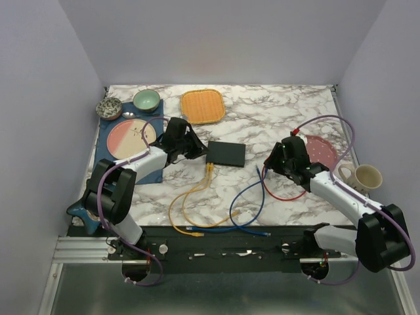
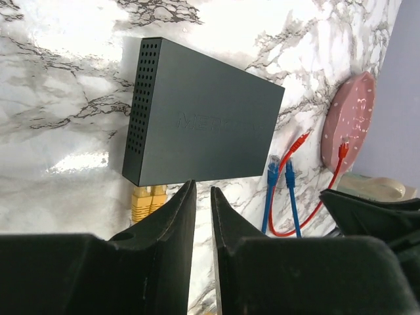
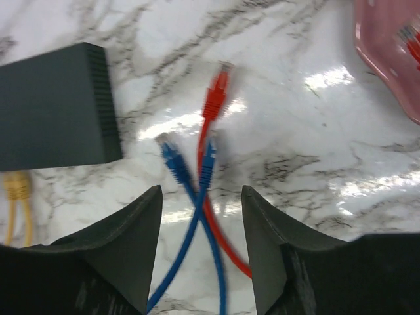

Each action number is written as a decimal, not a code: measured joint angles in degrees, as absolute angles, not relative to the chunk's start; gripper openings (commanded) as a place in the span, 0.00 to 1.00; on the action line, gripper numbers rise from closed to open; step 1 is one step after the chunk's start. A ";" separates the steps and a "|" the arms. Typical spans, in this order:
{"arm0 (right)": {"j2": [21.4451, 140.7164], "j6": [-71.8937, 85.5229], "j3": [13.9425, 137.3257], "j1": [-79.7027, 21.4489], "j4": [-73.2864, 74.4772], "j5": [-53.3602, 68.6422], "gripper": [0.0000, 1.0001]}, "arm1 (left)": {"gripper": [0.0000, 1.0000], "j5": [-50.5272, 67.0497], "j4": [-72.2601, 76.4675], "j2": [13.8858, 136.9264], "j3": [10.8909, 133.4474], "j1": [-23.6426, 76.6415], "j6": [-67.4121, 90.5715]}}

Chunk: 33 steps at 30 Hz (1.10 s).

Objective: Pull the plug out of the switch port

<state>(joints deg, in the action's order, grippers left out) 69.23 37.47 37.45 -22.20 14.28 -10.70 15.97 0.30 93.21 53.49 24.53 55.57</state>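
The switch [image 1: 226, 153] is a flat matte-black box lying mid-table, also seen in the left wrist view as the switch [image 2: 203, 121] and in the right wrist view as the switch [image 3: 52, 111]. Two yellow plugs [image 2: 147, 200] sit in sockets at its near left corner, and their yellow cable [image 1: 190, 197] loops toward the front. My left gripper [image 1: 195, 149] hovers at the switch's left end; in its own view the left gripper [image 2: 203, 186] shows only a thin slit, holding nothing. My right gripper [image 1: 270, 163] stands open to the switch's right. The right gripper [image 3: 201, 190] is above loose blue plugs [image 3: 174, 157] and a red plug [image 3: 215, 92].
A pink plate [image 1: 323, 149] and a cream mug [image 1: 364, 177] lie to the right. At the back are an orange tray [image 1: 203, 106], a green bowl [image 1: 146, 100] and a speckled bowl [image 1: 109, 107]. A pink-orange plate [image 1: 130, 136] rests on a blue mat [image 1: 111, 157].
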 measured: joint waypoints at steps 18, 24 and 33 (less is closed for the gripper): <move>95.07 40.66 53.43 -25.63 -8.05 23.33 0.42 | 0.36 18.06 4.67 94.96 47.20 23.33 58.39; 104.95 42.68 61.56 -25.82 -12.10 29.23 0.39 | 0.43 20.23 11.90 93.10 38.02 20.53 61.80; 112.60 46.13 62.52 -25.82 -15.46 33.74 0.36 | 0.98 24.12 22.92 93.32 34.22 19.49 66.50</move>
<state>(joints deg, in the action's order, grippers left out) 112.60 46.13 62.52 -25.82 -15.46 33.74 24.12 22.92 93.32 34.22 19.49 66.50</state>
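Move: The left hand, nearly shut, hangs about 8 cm above the two yellow plugs, which sit some 3 cm back and 2 cm to its right; the switch's middle is about 8 cm right and 2 cm ahead. From the right hand the switch lies roughly 19 cm left, 7 cm ahead and 6 cm lower, with the yellow plugs 26 cm left and 2 cm ahead. Between them, the loose blue plugs lie 4 cm left and 1 cm ahead of the right hand, the red plug 3 cm left and 4 cm ahead. The right hand sweeps about 20 cm left and 8 cm forward, away from the loose blue and red plugs to over the switch, rising some 3 cm and sinking again at the end, while it rolls its left side up and turns counter-clockwise, each by 30 degrees or more, and its fingers draw partly together. After a short wait the empty left hand sinks about 6 cm while drawing back and left, then eases up slightly and to the right, opening its fingers wide towards the yellow plugs with no touch to be seen. ##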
